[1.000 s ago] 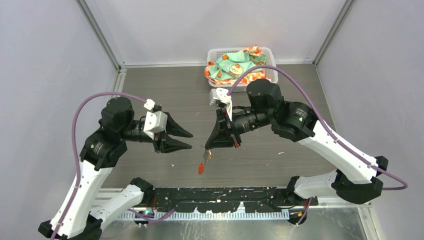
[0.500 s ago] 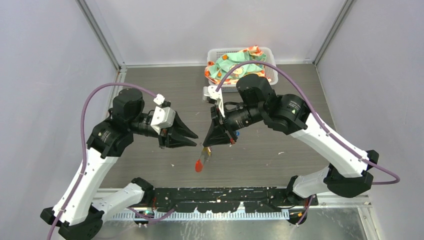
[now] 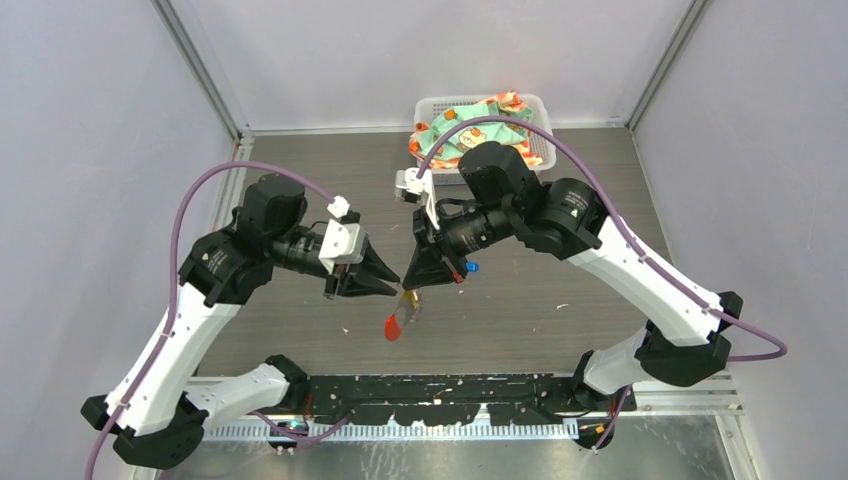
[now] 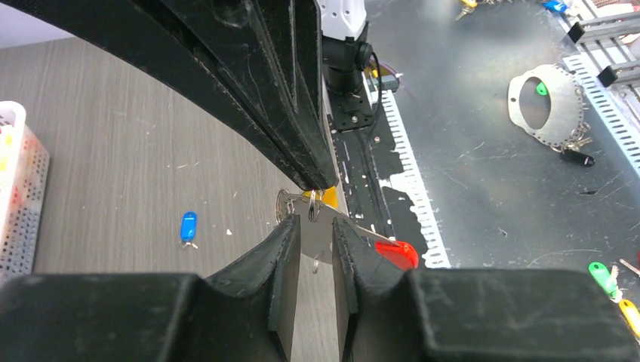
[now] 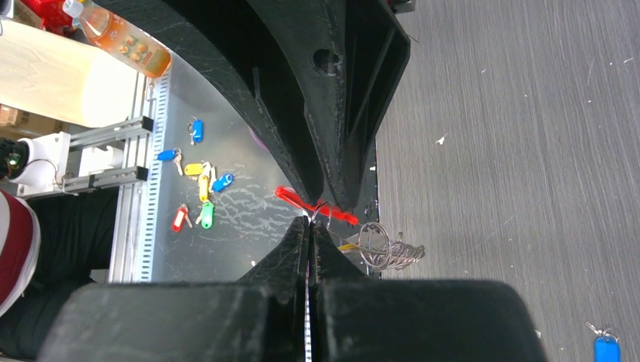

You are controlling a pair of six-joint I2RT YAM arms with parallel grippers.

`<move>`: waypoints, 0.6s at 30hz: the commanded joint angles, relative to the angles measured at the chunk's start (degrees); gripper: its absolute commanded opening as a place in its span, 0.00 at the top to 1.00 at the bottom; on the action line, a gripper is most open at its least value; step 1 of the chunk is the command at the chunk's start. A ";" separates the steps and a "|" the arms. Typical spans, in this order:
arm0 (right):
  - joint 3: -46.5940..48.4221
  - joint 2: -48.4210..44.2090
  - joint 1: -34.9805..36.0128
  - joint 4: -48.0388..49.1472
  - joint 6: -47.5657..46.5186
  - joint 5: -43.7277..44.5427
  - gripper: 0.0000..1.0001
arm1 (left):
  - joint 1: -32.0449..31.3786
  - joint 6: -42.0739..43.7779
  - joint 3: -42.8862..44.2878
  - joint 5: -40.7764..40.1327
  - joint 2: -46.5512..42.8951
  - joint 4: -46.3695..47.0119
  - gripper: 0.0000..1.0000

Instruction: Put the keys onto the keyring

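Note:
The keyring hangs above the table's front middle, its red tag (image 3: 392, 326) dangling. My right gripper (image 3: 408, 287) is shut on the keyring's thin wire at its tips (image 5: 310, 219). In the right wrist view the grey ring (image 5: 375, 245), its coiled bunch and the red tag (image 5: 317, 205) sit just past those tips. A sliver of a yellow key tag (image 4: 327, 197) shows beside the ring. My left gripper (image 3: 393, 283) faces the right one tip to tip, its jaws a narrow gap apart (image 4: 315, 222) with the small ring just beyond. The blue key (image 3: 472, 267) lies on the table.
A white basket (image 3: 536, 103) holding patterned cloth stands at the back. A black rail (image 3: 440, 385) runs along the near edge. Beyond it a metal surface carries several loose tagged keys (image 5: 198, 188) and a metal plate with a hole (image 4: 571, 105).
Both arms have swung toward each other, bringing the gripper tips almost together. The left jaws have narrowed. The keyring has drifted slightly left with the right gripper.

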 commanded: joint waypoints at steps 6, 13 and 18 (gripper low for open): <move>4.89 1.64 0.09 -1.71 -0.03 -0.10 0.99 | -1.47 2.33 2.81 -2.93 0.35 -0.44 0.82; 5.31 1.96 0.13 -2.17 -0.02 -0.23 0.99 | -2.61 2.91 3.35 -2.99 0.53 -1.41 0.86; 5.43 2.20 0.18 -1.21 0.30 -0.47 0.99 | -4.15 4.35 3.05 -5.26 1.03 -2.37 1.00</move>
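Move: The small metal ring pinched in the right fingertips is about 1 cm to the left hand's right, level with it, almost between its parted tips. The yellow key tag is some 2 cm right, 1 cm back and 2 cm below the left hand; the red-handled keyring hangs about 3 cm back, 1 cm right and 5 cm down. From the right hand, the ring is about 1 cm to its left, level with it. The left fingertips shut on the small metal ring at the tips of the right fingers, pinching it from a gap of about a quarter of full opening to almost none, while the hand eases right by barely half a centimetre towards the right fingertips. The right hand keeps its closed grip and sinks about half a centimetre beside it. ##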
